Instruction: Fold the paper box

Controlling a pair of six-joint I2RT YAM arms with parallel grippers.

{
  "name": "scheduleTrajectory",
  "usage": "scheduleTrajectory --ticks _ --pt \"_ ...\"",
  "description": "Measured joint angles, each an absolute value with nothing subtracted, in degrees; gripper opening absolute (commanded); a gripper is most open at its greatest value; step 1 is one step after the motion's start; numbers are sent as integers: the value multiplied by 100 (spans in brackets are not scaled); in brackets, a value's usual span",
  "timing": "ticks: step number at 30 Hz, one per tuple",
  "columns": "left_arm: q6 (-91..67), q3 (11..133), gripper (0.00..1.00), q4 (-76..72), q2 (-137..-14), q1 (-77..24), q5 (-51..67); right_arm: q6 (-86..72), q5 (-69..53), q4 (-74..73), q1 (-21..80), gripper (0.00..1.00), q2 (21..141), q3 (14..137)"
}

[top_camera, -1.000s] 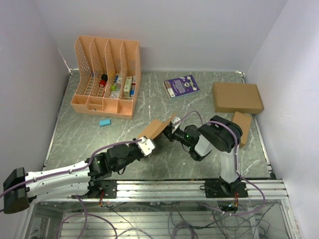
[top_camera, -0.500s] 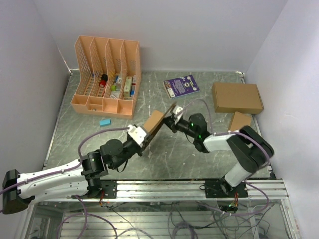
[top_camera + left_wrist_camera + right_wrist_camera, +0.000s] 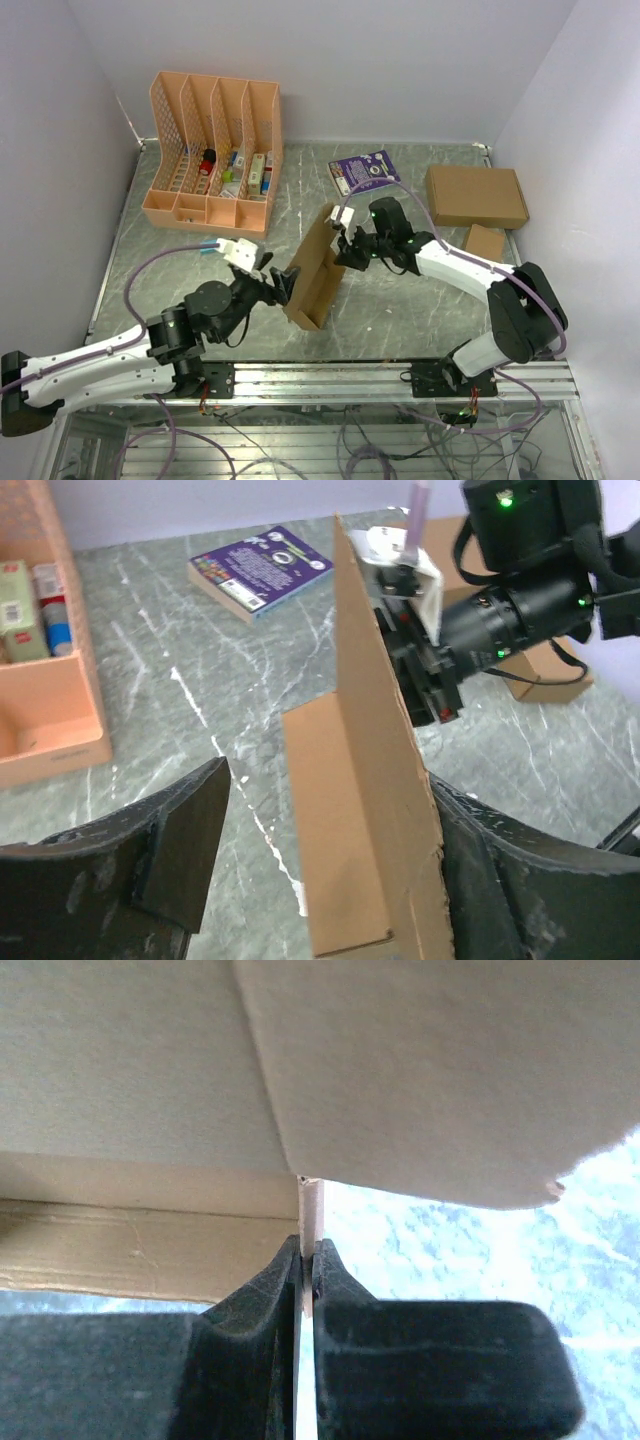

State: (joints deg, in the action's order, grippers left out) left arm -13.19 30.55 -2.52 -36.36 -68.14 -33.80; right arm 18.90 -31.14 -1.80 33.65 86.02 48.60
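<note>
The paper box [image 3: 316, 270] is a partly folded brown cardboard piece standing on edge at mid-table. My right gripper [image 3: 345, 240] is shut on a thin flap at its upper far end; in the right wrist view the gripper [image 3: 308, 1260] pinches that flap edge, with the box's pale panels [image 3: 130, 1080] above. My left gripper [image 3: 280, 283] is open at the box's left side. Seen from the left wrist, the box [image 3: 365, 810] rises between the spread fingers [image 3: 190, 830] of this gripper [image 3: 330, 865], with a clear gap on the left.
An orange file organizer [image 3: 213, 150] with small items stands at the back left. A purple book [image 3: 364, 172] lies at the back middle. A large brown box [image 3: 476, 195] and a small brown carton [image 3: 485, 243] sit at the right. A small blue item [image 3: 206, 244] lies near the organizer.
My left gripper has opened and let go of the box. The right arm has moved up and slightly right and the box has swung from a low tilt to standing on edge.
</note>
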Motion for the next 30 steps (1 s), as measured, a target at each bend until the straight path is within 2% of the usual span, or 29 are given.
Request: scheduleTrajectory --ticks 8,12,16,24,30 --pt "-2381 3378 89 1002 -3350 -6807 -4160 2967 -3253 -2842 3006 0 8949 6434" --pt "-2805 3603 95 1476 -3352 -6807 -4226 3520 -2912 -4104 3006 0 9494 7255" --pt "-3181 3712 99 1800 -3315 -6807 -4298 3861 -2311 -5046 3006 0 9896 7393" --pt "-3809 4014 99 2307 -3358 -6807 -4375 4069 -1376 -5940 3011 0 10193 7620" --pt "-4143 4038 99 2167 -4038 -6560 -3981 4075 -845 -5970 3039 2 10265 7636"
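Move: The paper box is already pinched in the right hand, its middle about 6 cm to that hand's left, 3 cm back and slightly below, above clear table. The book lies roughly 28 cm ahead and 4 cm right of this hand; the small carton is some 37 cm right and 8 cm ahead, the large carton 35 cm right and 22 cm ahead. From the left hand, the paper box's middle is about 8 cm right, 6 cm ahead and 13 cm below. Keeping its shut-finger pinch on the paper box's wall, the right hand carries it about 12 cm to the right, away from the left hand, first lifting briefly and then sinking to end some 3–4 cm lower, while the wrist rolls about 45 degrees so the fingers swing from pointing left to pointing steeply down. The left hand, already open beside the tall panel, spreads its fingers fully and backs off to the left by nearly 5 cm, then returns about halfway and dips 2 cm as it tips downward. ##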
